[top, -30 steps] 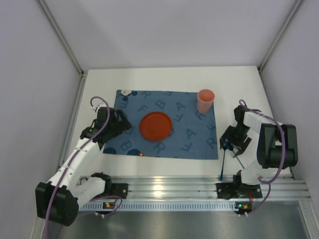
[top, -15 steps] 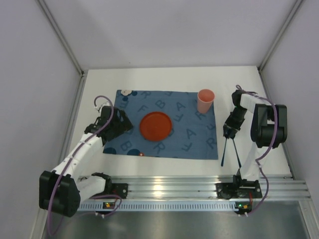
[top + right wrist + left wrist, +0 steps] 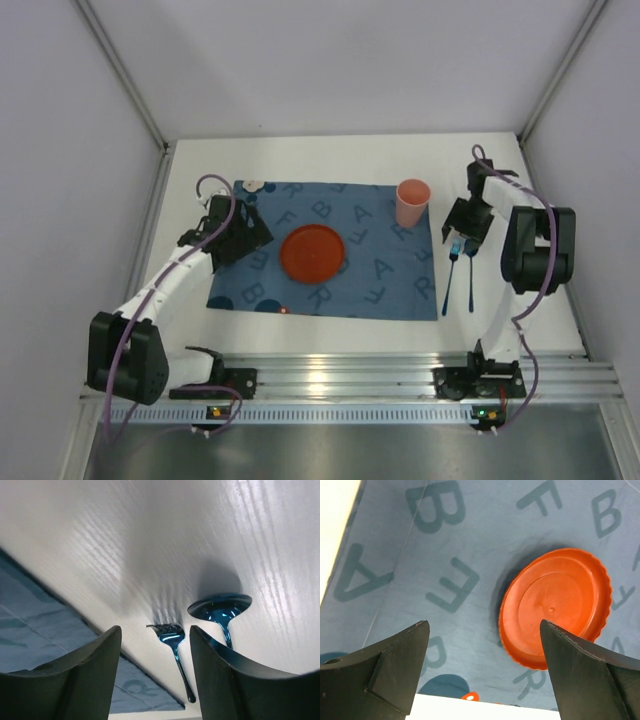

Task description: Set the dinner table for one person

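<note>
The white dinner table carries a blue lettered mat with an orange plate at its middle and a pink cup at its far right corner. A blue fork and a blue spoon lie side by side on the bare table just right of the mat. My right gripper hovers beyond their heads, open and empty; its wrist view shows the fork and spoon below the gripper. My left gripper is wide open over the mat's left part, with the plate ahead to the right.
A ribbed silver rail runs along the near edge with both arm bases on it. Grey walls close in the left, right and far sides. The mat's near edge and a strip of white table show under the left gripper.
My right gripper has moved away from the near side toward the far side and off the cutlery; fork and spoon now lie parallel. My left gripper has shifted farther along the mat's left edge.
</note>
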Motion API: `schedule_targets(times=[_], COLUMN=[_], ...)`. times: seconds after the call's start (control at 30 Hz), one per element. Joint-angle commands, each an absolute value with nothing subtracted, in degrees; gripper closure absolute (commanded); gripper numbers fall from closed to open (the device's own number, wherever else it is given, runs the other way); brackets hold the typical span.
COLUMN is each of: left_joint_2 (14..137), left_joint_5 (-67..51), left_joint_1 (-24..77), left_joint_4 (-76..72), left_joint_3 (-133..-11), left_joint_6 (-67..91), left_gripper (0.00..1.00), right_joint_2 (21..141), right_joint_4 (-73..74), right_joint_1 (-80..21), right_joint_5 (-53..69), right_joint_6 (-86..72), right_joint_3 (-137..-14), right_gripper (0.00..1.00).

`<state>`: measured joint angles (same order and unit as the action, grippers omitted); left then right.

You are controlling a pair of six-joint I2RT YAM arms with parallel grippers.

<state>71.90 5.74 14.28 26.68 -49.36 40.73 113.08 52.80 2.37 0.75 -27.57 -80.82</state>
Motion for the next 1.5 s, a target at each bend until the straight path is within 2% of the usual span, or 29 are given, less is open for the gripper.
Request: schedule_targets(times=[0.0, 0.13, 0.23, 0.43, 0.73, 0.87, 1.0, 1.1, 1.47], left_joint_2=[73.4, 74.8, 75.1, 73.8, 69.3, 67.7, 66.7, 66.0, 64.5], left_joint_5=[4.7, 3.8, 3.6, 3.4, 4.7, 5.7, 6.7, 7.2, 6.5], left_joint_1=[14.2, 14.5, 15.0, 15.8, 15.8, 15.8, 15.8, 15.8, 15.8], left_joint_4=[23.2, 22.5, 22.5, 23.6, 27.5, 28.7, 30.6, 32.0, 33.5], left_joint_3=[-52.1, -53.3, -53.9, -53.3, -52.4, -52.4, -52.8, -52.5, -52.4], left_joint_6=[40.3, 40.3, 40.1, 39.9, 39.1, 39.0, 39.0, 39.6, 40.6], left_gripper=[0.03, 0.04, 0.04, 0.04, 0.04, 0.04, 0.04, 0.04, 0.04], right_joint_2=[102.6, 93.2, 91.4, 96.0, 104.8, 106.9, 107.8, 107.0, 92.7], right_joint_4=[49.2, 51.0, 51.5, 47.5, 43.4, 41.2, 39.9, 40.0, 51.0], right_joint_1=[1.9, 1.9, 1.9, 4.3, 7.6, 8.5, 8.6, 8.6, 7.1], right_joint_5=[-2.2, -5.9, -7.7, -7.9, -9.4, -9.6, -9.9, -9.6, -13.9], right_joint_6=[-26.2, -27.3, -27.6, -28.3, -27.8, -27.7, -27.1, -27.0, -26.9], right_joint_3=[-78.4, -74.1, -70.7, -66.7, -68.2, -66.2, -64.3, -64.6, -71.0], right_gripper=[0.42, 0.42, 0.43, 0.50, 0.56, 0.68, 0.89, 1.00, 1.00])
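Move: The spoon, handle towards the base, has its middle about 9 cm back and 3 cm right of the open right hand, some 2 cm below; its neck is nearer, only about 4 cm back. The fork lies alongside, its middle 10 cm back and 2 cm left of the hand. The pink cup stands 5 cm ahead and 12 cm left. From the left hand the spoon is about 49 cm right, 8 cm back and 11 cm lower. The spoon is pinched at its neck by the right hand, which first hops up about 8 cm off the cutlery, comes back and to the right and down onto it, shuts its fingers, then starts a roughly 2 cm lift, drifting right. The open left hand edges forward, then rises about 3 cm and backs off slightly. ##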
